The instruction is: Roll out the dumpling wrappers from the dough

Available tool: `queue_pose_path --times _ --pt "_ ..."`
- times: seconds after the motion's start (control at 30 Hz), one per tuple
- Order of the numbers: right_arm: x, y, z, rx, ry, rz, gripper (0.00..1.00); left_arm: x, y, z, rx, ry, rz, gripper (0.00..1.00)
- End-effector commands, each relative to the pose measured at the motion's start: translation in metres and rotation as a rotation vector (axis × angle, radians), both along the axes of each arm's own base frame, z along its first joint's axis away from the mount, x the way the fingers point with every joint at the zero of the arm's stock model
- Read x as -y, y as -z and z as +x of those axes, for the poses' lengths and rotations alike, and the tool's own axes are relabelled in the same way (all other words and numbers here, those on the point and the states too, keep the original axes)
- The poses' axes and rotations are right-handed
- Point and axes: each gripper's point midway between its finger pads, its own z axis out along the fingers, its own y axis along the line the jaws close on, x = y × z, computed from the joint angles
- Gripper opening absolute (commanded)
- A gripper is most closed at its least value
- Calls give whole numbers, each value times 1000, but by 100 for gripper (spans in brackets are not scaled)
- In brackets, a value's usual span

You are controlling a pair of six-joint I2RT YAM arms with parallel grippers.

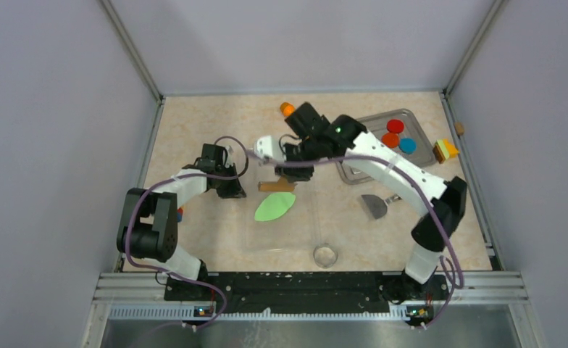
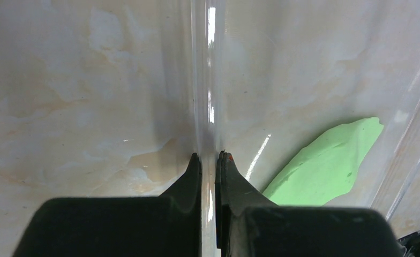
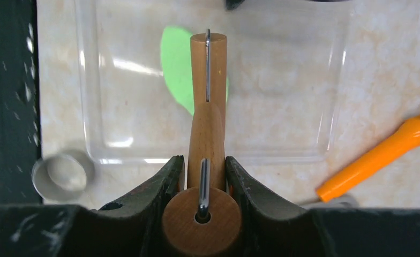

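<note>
The dough is a flat lime-green leaf-shaped sheet lying in a clear plastic tray. My right gripper is shut on a wooden roller just behind the dough. In the right wrist view the roller runs out from the gripper over the edge of the dough. My left gripper is shut on the tray's left rim. In the left wrist view its fingers pinch that rim, with the dough to the right. No dumpling wrappers are in view.
A metal tray at the back right holds red, orange and blue discs. An orange-handled tool lies behind the right arm. A grey scraper and a clear round cutter lie nearer the front.
</note>
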Motion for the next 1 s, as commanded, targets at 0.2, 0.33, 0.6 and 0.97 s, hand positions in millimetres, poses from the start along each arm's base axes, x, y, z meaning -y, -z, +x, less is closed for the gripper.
queue_pose_path --times 0.2,0.33,0.6,0.97 --pt "-2 21 -9 530 -383 -174 0 5 -3 3 22 65 -11 0" --pt "-13 26 -9 582 -423 -167 0 6 -3 4 18 69 -14 0" --pt "-27 52 -18 519 -489 -184 0 9 0 4 5 77 -28 0" --pt "-18 108 -26 389 -481 -282 0 8 1 5 2 76 -22 0"
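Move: In the clear tray, the stretched dough lies about 8 cm to the right hand's left, level with it fore and aft and some 22 cm below the hand, which still holds the wooden roller's handle. The metal ring stands roughly 9 cm to that hand's right, 16 cm nearer the base and 21 cm below. From the left hand, pinching the tray's side wall, the dough is about 11 cm right, 4 cm back and 2 cm below. Bringing the roller down again over the dough, the right hand swings back some 5 cm and down, then returns part-way forward and left before sinking again, ending about 10 cm lower in all. Its wrist turns some 30 degrees counter-clockwise and tips the tool steeper, lining the roller up with the dough's long axis; its fingers keep their grip. The left fingers keep pinching the tray wall. ##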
